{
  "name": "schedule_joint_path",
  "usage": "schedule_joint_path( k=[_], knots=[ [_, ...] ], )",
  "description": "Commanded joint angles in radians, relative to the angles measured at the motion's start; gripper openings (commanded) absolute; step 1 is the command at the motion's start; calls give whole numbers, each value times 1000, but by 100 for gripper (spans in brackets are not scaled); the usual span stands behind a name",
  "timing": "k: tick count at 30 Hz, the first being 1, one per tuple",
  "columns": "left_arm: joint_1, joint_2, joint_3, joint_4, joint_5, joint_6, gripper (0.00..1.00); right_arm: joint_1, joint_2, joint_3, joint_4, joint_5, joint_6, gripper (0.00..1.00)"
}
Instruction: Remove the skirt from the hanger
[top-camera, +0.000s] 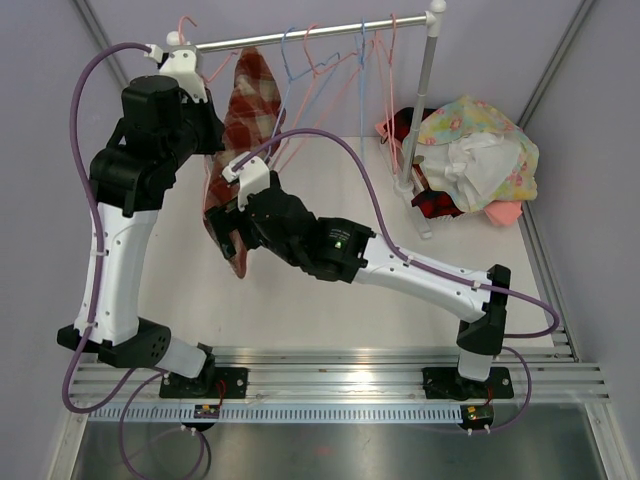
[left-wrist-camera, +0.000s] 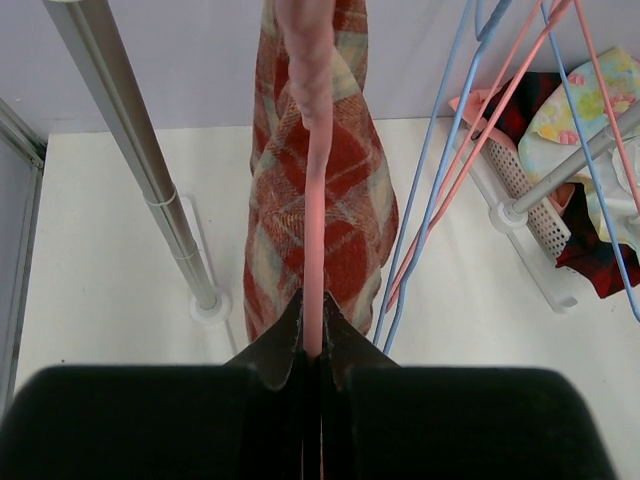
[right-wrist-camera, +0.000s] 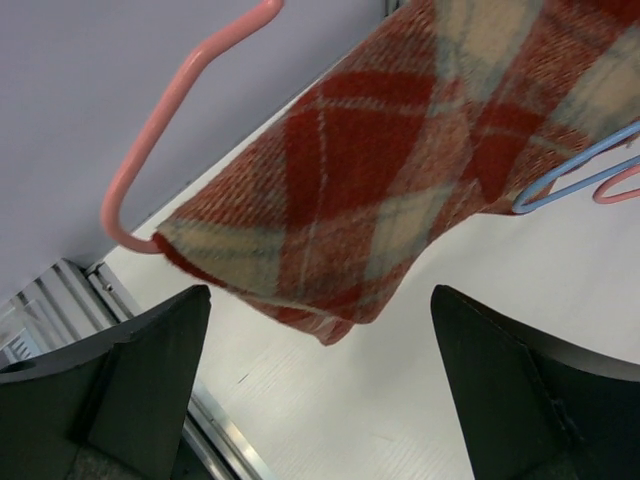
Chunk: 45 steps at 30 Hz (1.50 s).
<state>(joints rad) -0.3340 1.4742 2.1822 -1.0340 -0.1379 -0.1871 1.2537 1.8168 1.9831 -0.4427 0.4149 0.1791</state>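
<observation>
A red plaid skirt (top-camera: 243, 105) hangs on a pink hanger (left-wrist-camera: 316, 250) below the rail. It also shows in the left wrist view (left-wrist-camera: 335, 190) and the right wrist view (right-wrist-camera: 400, 170). My left gripper (left-wrist-camera: 313, 335) is shut on the pink hanger's bar, in front of the skirt. My right gripper (right-wrist-camera: 320, 300) is open, with its fingers on either side of the skirt's lower corner and just below it, not touching. In the top view the right gripper (top-camera: 232, 238) sits at the skirt's bottom edge. The hanger's bent end (right-wrist-camera: 150, 130) sticks out beside the cloth.
A metal rail (top-camera: 310, 33) on a stand post (top-camera: 425, 90) carries several empty blue and pink hangers (top-camera: 330, 65). A basket with a pile of clothes (top-camera: 470, 150) sits at the back right. Another post (left-wrist-camera: 130, 150) stands left of the skirt.
</observation>
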Motion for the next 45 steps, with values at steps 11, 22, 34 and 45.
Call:
schedule_joint_path(
  k=[11,22,34,45],
  knots=[
    [-2,-87,-10,149,30,12,0,-2,58,71,82,111,-46,75],
    [0,-109,-47,170,55,-11,0,-2,27,-6,188,62,-32,17],
    [0,-80,-45,127,-87,57,0,9,-311,-400,283,312,-66,0],
    [41,-5,-24,103,-245,54,0,9,-917,-696,-20,640,14,0]
  ],
)
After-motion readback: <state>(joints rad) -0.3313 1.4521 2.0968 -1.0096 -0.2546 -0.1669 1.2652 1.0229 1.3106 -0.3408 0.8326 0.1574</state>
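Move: The plaid skirt hangs on the pink hanger already held in the left fingers; the skirt's middle is about 10 cm ahead of the right hand and some 2 cm above it, its near edge almost between the open fingers. The blue hanger is roughly 15 cm ahead and 9 cm right of that hand, 8 cm higher, the rail's left post about 18 cm ahead and 4 cm left. From the left hand the skirt's middle is some 7 cm ahead, 3 cm right and 9 cm below. Ease the open right gripper 2 cm forward and left onto the skirt's near edge, shut the fingers to pinch the cloth, then sweep fast to the right, about 26 cm, rising some 6 cm late on and turning about 20 degrees clockwise, away from the left hand. Keep the left grip on the pink hanger, drawing it slightly back at first, then about 2 cm left and a little down and forward as the skirt is pulled. ##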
